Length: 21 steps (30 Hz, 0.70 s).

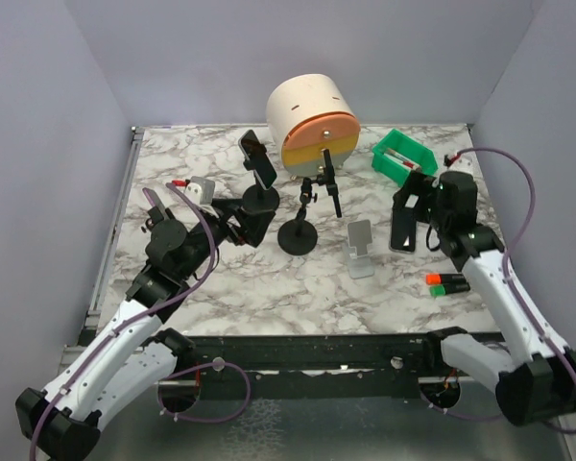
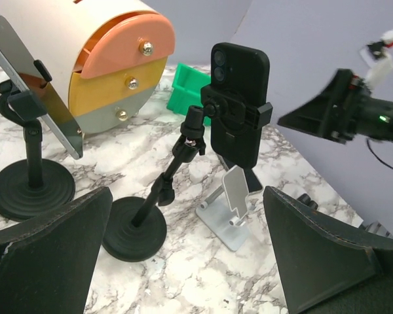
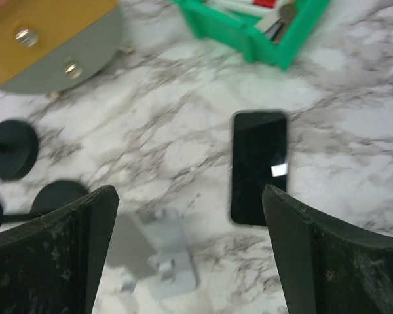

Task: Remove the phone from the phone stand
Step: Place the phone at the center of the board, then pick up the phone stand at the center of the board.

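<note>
A black phone (image 3: 259, 167) lies flat, screen up, on the marble table (image 3: 354, 150), and also shows in the top view as a dark slab (image 1: 400, 235). My right gripper (image 3: 190, 193) hovers open well above it, holding nothing. Left of the phone stands the empty silver phone stand (image 3: 160, 261) (image 1: 361, 250). My left gripper (image 2: 187, 196) is open and empty, high over the table, facing the silver stand (image 2: 232, 209). Two other phones stay clamped on black round-base stands: one in the middle (image 2: 239, 104) (image 1: 328, 182), one at the left (image 2: 33, 91) (image 1: 259, 158).
A cream drawer unit with orange, yellow and grey fronts (image 1: 312, 120) stands at the back. A green bin (image 1: 403, 156) sits at the back right. Orange and green markers (image 1: 448, 282) lie by the right arm.
</note>
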{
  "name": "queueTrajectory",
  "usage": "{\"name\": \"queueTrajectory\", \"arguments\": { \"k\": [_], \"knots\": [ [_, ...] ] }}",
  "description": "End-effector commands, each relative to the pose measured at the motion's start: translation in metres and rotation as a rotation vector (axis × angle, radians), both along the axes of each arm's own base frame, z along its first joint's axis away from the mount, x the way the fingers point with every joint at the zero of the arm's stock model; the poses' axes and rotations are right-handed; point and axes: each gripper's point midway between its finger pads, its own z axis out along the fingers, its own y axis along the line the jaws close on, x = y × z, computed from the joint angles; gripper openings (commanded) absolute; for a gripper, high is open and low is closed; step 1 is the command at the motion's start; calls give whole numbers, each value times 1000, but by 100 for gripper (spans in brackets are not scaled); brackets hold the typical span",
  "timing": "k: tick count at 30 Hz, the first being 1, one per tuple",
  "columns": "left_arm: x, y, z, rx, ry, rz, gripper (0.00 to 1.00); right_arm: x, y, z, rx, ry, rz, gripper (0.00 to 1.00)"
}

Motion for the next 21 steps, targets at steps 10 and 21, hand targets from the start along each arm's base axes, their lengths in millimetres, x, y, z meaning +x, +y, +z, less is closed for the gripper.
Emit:
{"name": "queueTrajectory", "arguments": {
  "k": [10,21],
  "knots": [
    [12,-1,-12,46,10,28,99,-88,89,-39,145,-75,411,94],
    [13,3,-13,58,-4,52,99,-56,107,-58,-14,-48,333,100]
  ]
}}
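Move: The empty grey phone stand lies roughly 10 cm to the right hand's left, 6 cm back and 15 cm below. The phone just laid down is on the table almost under that hand, about 19 cm below and 2 cm to the right; the green box stands some 20 cm ahead. The black holder's base is about 27 cm to the left. From the left hand the stand is some 25 cm right, 5 cm ahead and 25 cm lower. No touch can be seen: the open right hand leaves the spot above the laid-down phone and swings quickly left and back to the empty grey phone stand, about 11 cm left and 8 cm back. After a nearly level start it sinks some 7 cm, while the wrist turns about 25 degrees counter-clockwise. ##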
